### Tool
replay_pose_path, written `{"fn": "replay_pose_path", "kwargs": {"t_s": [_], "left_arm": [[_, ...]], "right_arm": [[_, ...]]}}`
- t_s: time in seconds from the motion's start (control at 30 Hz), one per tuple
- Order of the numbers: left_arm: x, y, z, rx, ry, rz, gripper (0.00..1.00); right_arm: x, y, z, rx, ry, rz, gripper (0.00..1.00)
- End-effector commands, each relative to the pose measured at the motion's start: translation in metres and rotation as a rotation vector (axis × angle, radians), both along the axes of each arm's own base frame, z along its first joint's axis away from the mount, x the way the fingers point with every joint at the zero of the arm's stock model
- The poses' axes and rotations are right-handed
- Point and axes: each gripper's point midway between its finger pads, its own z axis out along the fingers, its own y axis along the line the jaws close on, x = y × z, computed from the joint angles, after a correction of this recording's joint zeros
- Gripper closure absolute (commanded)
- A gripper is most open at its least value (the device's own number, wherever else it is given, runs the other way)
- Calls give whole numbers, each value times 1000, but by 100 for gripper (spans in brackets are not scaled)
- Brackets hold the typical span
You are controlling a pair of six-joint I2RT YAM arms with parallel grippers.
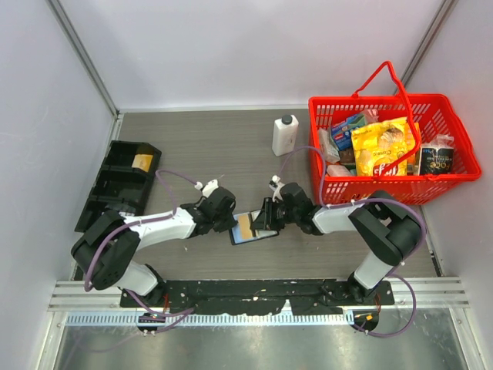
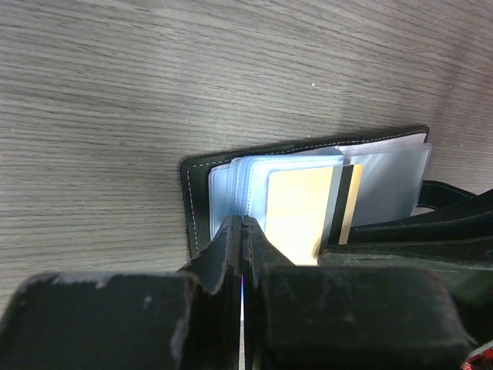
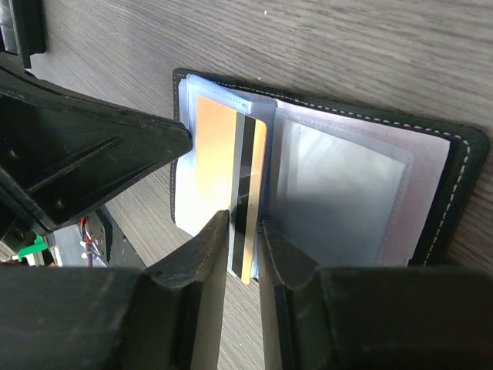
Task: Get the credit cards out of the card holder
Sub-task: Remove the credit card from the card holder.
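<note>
The black card holder [image 1: 266, 233] lies open on the table between both arms, its clear sleeves [image 2: 385, 181] fanned out. A yellowish-orange credit card [image 3: 219, 154] with a dark stripe sticks partly out of a sleeve, toward the holder's right half. Pale blue faces [image 2: 246, 185] show in the stacked sleeves. My left gripper [image 2: 243, 221] is shut, its tips pinched on the sleeve stack at the holder's left edge. My right gripper [image 3: 243, 222] hovers over the yellow card's protruding end, fingers a narrow gap apart with the striped strip showing between them.
A red shopping basket [image 1: 370, 102] full of groceries stands at the back right. Just left of it is a white bottle [image 1: 284, 135]. A black compartment tray [image 1: 119, 181] lies along the left wall.
</note>
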Motion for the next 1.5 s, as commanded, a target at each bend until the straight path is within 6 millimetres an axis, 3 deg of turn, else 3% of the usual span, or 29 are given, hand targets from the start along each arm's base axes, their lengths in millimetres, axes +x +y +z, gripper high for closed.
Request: {"fn": "replay_pose_path", "kwargs": {"t_s": [0.0,0.53,0.8,1.0,1.27,1.47], "left_arm": [[-11,15,-21,74,70,12,100],[-12,16,-24,87,87,16,100],[-11,16,-24,89,85,14,100],[-10,15,-22,83,76,8,100],[-2,9,4,28,-26,-26,100],[2,17,19,34,-100,-25,100]], "right_arm": [[2,1,13,62,-19,-6,75],[0,-3,33,140,-72,9,81],[1,-10,23,108,-49,-9,98],[4,-27,11,54,-18,-67,99],[6,-37,-1,-10,17,-105,99],[7,-51,-3,-95,16,-153,99]]}}
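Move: The gold credit card lies in its blue sleeve on the open holder's left half, its middle about 2 cm left of the right hand, 1 cm ahead and 1 cm below. The fingers stand parted at its right edge. The holder's clear right page is some 4 cm right of that hand, level ahead and 1 cm lower; a white bottle stands about 25 cm ahead and 8 cm to the right. From the left hand, the card is roughly 3 cm to the right, level ahead, 1 cm lower. The gold card's right edge gets pinched as the right hand rises about 1.5 cm and shuts its fingers; then the hand draws to the right some 2 cm, sinking about 1 cm, to pull the card out of its sleeve. The left hand keeps its shut tips on the left sleeves, nearly still, and only at the very end eases up and about 1 cm to its left. ##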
